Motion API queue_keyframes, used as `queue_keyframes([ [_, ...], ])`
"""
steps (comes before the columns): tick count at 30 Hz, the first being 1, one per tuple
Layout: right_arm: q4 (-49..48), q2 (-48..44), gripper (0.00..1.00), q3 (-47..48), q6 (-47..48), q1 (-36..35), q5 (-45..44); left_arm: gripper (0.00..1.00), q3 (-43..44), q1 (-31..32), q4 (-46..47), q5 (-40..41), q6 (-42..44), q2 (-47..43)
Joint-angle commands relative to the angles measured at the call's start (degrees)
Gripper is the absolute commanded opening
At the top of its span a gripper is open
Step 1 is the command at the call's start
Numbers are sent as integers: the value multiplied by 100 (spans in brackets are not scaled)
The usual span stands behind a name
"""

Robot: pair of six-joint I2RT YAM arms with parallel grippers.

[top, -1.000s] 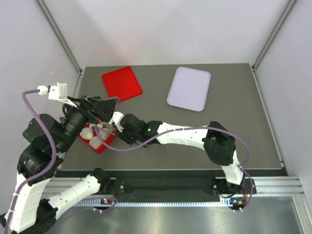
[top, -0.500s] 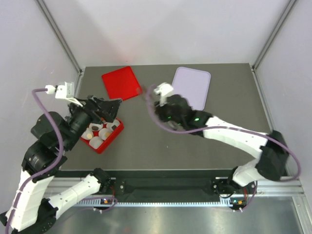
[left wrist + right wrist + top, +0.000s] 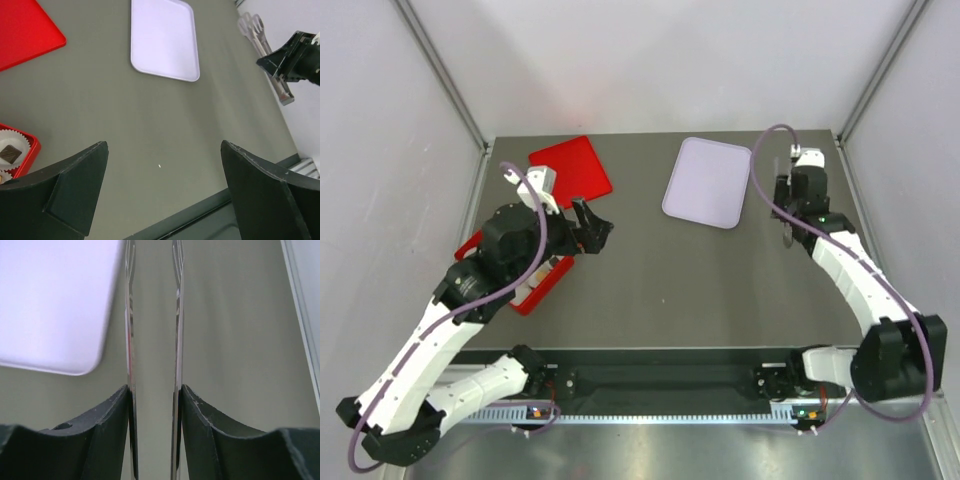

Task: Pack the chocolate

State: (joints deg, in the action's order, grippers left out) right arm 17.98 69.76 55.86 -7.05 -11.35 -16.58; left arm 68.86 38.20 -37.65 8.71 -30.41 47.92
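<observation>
A red box (image 3: 546, 285) of white paper cups sits at the left, mostly hidden under my left arm. One dark square chocolate (image 3: 9, 153) shows in a cup at the box's corner (image 3: 31, 150). My left gripper (image 3: 590, 228) hangs open over bare table just right of the box, with nothing between its fingers (image 3: 164, 145). My right gripper (image 3: 790, 196) is at the far right, beside the lilac tray, shut on metal tongs (image 3: 176, 315). The tongs (image 3: 255, 30) point toward the back of the table, and nothing shows between their arms.
A flat red lid (image 3: 570, 168) lies at the back left. The lilac tray (image 3: 708, 182) lies at the back centre, with nothing on it. The table's right rail and the wall (image 3: 880, 250) run close beside my right arm.
My right arm swung from the red box across to the far right with the tongs. My left arm shifted forward and right, and now covers most of the box.
</observation>
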Motion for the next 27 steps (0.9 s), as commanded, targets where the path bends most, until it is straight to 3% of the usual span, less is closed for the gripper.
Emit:
queue_keyframes([
  [1, 74, 467, 43, -92, 46, 563, 514, 99, -118, -14, 460, -36, -53, 76],
  [4, -31, 925, 44, -188, -51, 845, 673, 99, -241, -5, 478, 43, -26, 156],
  [16, -813, 2015, 54, -707, -288, 907, 709, 98, -154, -31, 381, 482, 185, 1016],
  [20, -813, 2025, 59, -830, -236, 951, 770, 97, 101, -145, 319, 474, 132, 1421],
  [24, -813, 1919, 70, -866, -174, 960, 831, 96, 338, -312, 364, 299, 36, 1781],
  [27, -813, 1919, 72, -875, -148, 960, 788, 95, 496, -400, 390, 201, 53, 1922],
])
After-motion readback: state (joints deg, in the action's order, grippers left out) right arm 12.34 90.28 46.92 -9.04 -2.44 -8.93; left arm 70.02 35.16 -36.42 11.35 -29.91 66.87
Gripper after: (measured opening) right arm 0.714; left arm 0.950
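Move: The right hand already grips the metal tongs, high over the right side of the table. The bare spot they are going to is about 18 cm below, 3 cm to its right and 2 cm back. From this hand the lilac tray's middle lies some 14 cm ahead and 16 cm left, 19 cm down; the red box is about 70 cm left and 8 cm back, 18 cm down. From the left hand the bare spot is roughly 12 cm ahead, 45 cm right and 33 cm lower. Still pinching the tongs, the right hand sets them down on the bare table to the right of the lilac tray: it shifts a few centimetres right, sinks about 17 cm and tips some 25 degrees further down. The fingers open, mostly low down, the tongs' arms still against the pads. The empty, wide-open left hand sinks about 8 cm and goes 7 cm forward, tipping down a little. ##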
